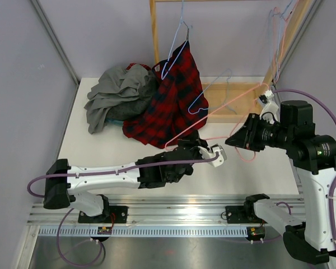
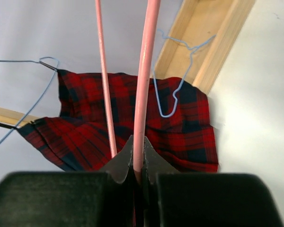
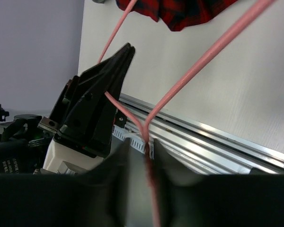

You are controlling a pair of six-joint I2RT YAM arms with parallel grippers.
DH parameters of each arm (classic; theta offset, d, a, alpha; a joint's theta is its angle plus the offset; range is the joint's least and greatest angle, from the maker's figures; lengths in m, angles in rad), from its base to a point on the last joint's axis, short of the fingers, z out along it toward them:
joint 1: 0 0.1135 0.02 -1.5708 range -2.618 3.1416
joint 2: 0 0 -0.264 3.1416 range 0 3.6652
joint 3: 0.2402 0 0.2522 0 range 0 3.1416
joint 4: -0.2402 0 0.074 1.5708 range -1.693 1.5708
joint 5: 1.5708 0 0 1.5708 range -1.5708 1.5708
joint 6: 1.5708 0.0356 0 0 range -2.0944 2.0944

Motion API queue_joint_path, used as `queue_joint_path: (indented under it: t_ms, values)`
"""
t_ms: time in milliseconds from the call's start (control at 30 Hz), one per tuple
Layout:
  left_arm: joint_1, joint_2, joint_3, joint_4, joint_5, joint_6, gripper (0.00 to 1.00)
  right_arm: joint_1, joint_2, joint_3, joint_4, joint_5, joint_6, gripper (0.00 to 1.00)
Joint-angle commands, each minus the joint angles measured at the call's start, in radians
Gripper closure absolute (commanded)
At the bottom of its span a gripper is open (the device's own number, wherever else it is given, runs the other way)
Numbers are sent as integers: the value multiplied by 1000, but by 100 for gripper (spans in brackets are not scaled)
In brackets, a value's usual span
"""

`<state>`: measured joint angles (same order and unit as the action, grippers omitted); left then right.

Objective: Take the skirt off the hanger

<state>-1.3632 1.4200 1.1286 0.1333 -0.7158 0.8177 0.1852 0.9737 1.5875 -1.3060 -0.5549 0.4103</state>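
Observation:
The red and dark plaid skirt (image 1: 171,103) (image 2: 132,118) lies bunched at the back of the table, and its edge shows in the right wrist view (image 3: 180,9). A blue wire hanger (image 1: 176,53) meets its top corner, and a second light blue one (image 1: 199,101) (image 2: 177,90) lies on the cloth. A pink hanger (image 1: 224,109) (image 2: 146,71) (image 3: 203,61) stretches over the skirt's near edge. My left gripper (image 1: 187,141) (image 2: 137,153) is shut on one of its pink wires. My right gripper (image 1: 232,141) (image 3: 146,147) is opening around its twisted neck.
A heap of grey clothes (image 1: 115,95) lies left of the skirt. A wooden rack frame (image 1: 238,101) (image 2: 213,42) rests at the back right, with a post (image 1: 154,28) behind. More wire hangers (image 1: 277,39) hang at the top right. A metal rail (image 1: 173,204) (image 3: 217,142) runs along the near edge.

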Motion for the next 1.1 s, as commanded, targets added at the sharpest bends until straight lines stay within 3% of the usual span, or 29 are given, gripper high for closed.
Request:
queue_joint_path:
  t_ms: [0, 100, 333, 567, 767, 1000, 1067]
  values:
    - [22, -90, 91, -56, 16, -240, 100, 3, -6, 25, 25, -42, 10, 52]
    - [24, -104, 122, -167, 45, -339, 100, 3, -10, 40, 54, -8, 30, 1]
    - [24, -151, 48, -230, 81, -456, 100, 3, 11, 72, 129, 12, 77, 1]
    - [91, -112, 118, -366, 266, -720, 100, 2, 5, 261, 146, 266, 100, 0]
    - [160, 46, 394, -466, 340, -813, 100, 5, -166, 263, 309, 461, 168, 0]
    - [303, 377, 946, -678, 401, -923, 100, 3, -335, 131, 333, 582, 206, 1]
    - [360, 465, 1181, -760, 424, -945, 100, 3, -386, 94, 333, 584, 219, 1]
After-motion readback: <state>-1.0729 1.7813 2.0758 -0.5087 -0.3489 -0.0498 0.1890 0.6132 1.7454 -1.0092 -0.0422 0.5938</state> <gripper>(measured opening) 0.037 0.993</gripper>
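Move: Both grippers still grip the bare pink hanger. From the left one, the right part of the rack's rail lies about 40 cm ahead, 22 cm right and 18 cm up; empty hangers hang there, 40 cm ahead, 33 cm right, 8 cm up. The plaid skirt is some 26 cm ahead, 10 cm left and 14 cm down, the loose blue hanger 32 cm ahead, 10 cm right and 20 cm down. From the right gripper, that rail stretch is about 46 cm ahead, 11 cm right, 13 cm up. Open the right fingers wide to let go of the pink hanger, and draw that gripper up about 15 cm, then right and back, tipping it up and swinging it clockwise. Keep the left fingers shut on the hanger: dip down and left a few centimetres, then sweep it up, forward and right towards the rail, some 14 cm up, while rolling the wrist about 50 degrees, left side sinking. ##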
